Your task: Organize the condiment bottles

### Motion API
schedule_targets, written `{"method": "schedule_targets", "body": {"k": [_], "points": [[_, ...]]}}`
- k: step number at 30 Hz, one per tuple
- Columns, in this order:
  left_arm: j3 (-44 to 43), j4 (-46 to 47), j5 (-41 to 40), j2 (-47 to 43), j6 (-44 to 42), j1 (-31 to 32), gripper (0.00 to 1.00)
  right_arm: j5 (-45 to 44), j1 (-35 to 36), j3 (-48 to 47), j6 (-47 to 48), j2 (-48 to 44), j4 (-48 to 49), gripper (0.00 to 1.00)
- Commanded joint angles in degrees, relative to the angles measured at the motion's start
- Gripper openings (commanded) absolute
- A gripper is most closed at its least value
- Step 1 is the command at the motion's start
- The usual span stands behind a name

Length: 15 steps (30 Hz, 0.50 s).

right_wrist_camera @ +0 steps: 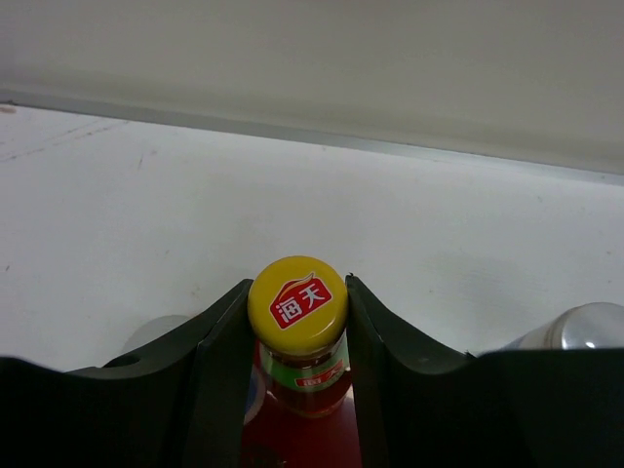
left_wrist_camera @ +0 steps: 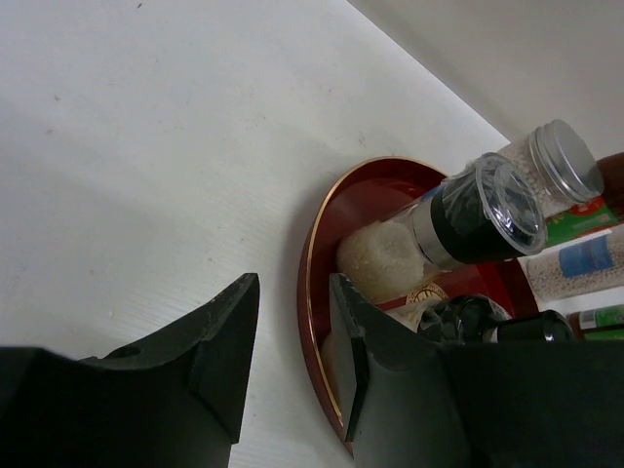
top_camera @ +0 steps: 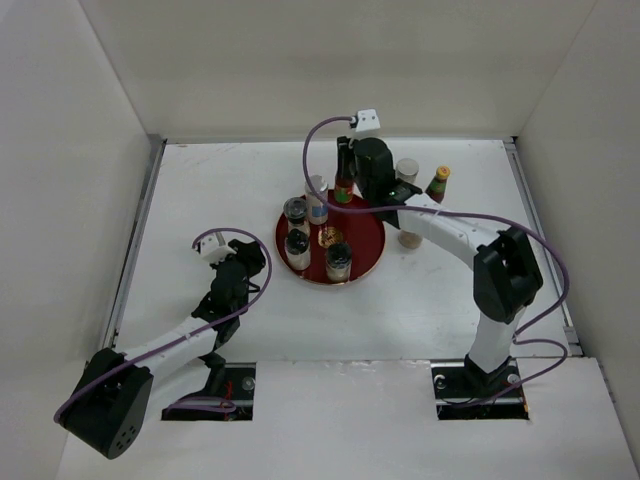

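A round red tray (top_camera: 368, 240) holds several condiment bottles: a clear-capped grinder (top_camera: 296, 212) (left_wrist_camera: 478, 214), a silver-topped shaker (top_camera: 317, 200) (left_wrist_camera: 561, 161) and dark-lidded jars (top_camera: 338, 262). At the tray's far edge my right gripper (top_camera: 345, 172) (right_wrist_camera: 297, 286) is shut on the yellow cap of a red-labelled sauce bottle (top_camera: 344, 190) (right_wrist_camera: 297, 304); red tray shows beneath it. I cannot tell whether it stands or hangs. My left gripper (top_camera: 252, 255) (left_wrist_camera: 292, 283) is low beside the tray's left rim (left_wrist_camera: 314, 263), jaws a little apart with table and the tray's rim showing between them.
Right of the tray, on the white table, stand a pale shaker (top_camera: 407, 170) and a second yellow-capped sauce bottle (top_camera: 438, 183). Another shaker (top_camera: 410, 238) is partly hidden under the right arm. White walls close the table at the back and both sides.
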<state>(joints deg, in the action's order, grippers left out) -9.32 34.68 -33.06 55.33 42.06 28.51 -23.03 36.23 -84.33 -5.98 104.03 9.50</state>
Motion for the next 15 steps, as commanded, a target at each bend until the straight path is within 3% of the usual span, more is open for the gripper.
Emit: {"method": "schedule_targets", "body": {"k": [1,15], "points": [[-0.70,3.29,0.45,-0.84,0.65,-0.43,0.33,-0.61,0.99,-1.97,-0.09,-0.06,9.75,0.27],[-0.96,3.29,1.15,-0.22,0.83,-0.35,0.33,-5.19,5.21,10.50,-2.80,-7.69,10.37,0.26]]}}
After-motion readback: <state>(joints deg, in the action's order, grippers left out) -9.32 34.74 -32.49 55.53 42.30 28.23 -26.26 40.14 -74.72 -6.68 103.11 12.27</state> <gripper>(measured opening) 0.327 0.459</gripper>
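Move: The right hand already holds the yellow-capped bottle by its top, above the red plate's far rim. The plate's middle lies about 7 cm back, 4 cm to its left and 25 cm below. The silver-lidded jar stands some 8 cm left and 1 cm back, the dark-lidded jar 17 cm back and 2 cm left, the tall can 14 cm right and 4 cm farther out. From the idle left hand, the plate's middle is about 11 cm ahead and 17 cm right. Keeping its pinch on the bottle top, the right hand lowers it about 6 cm towards the plate, close beside the silver-lidded jar. It edges a little left at first, then draws back some 3 cm towards the plate's middle while still sinking, with the fingers tipping about 5 degrees further down. The descent has all but stopped by the end, while the backward travel goes on. ##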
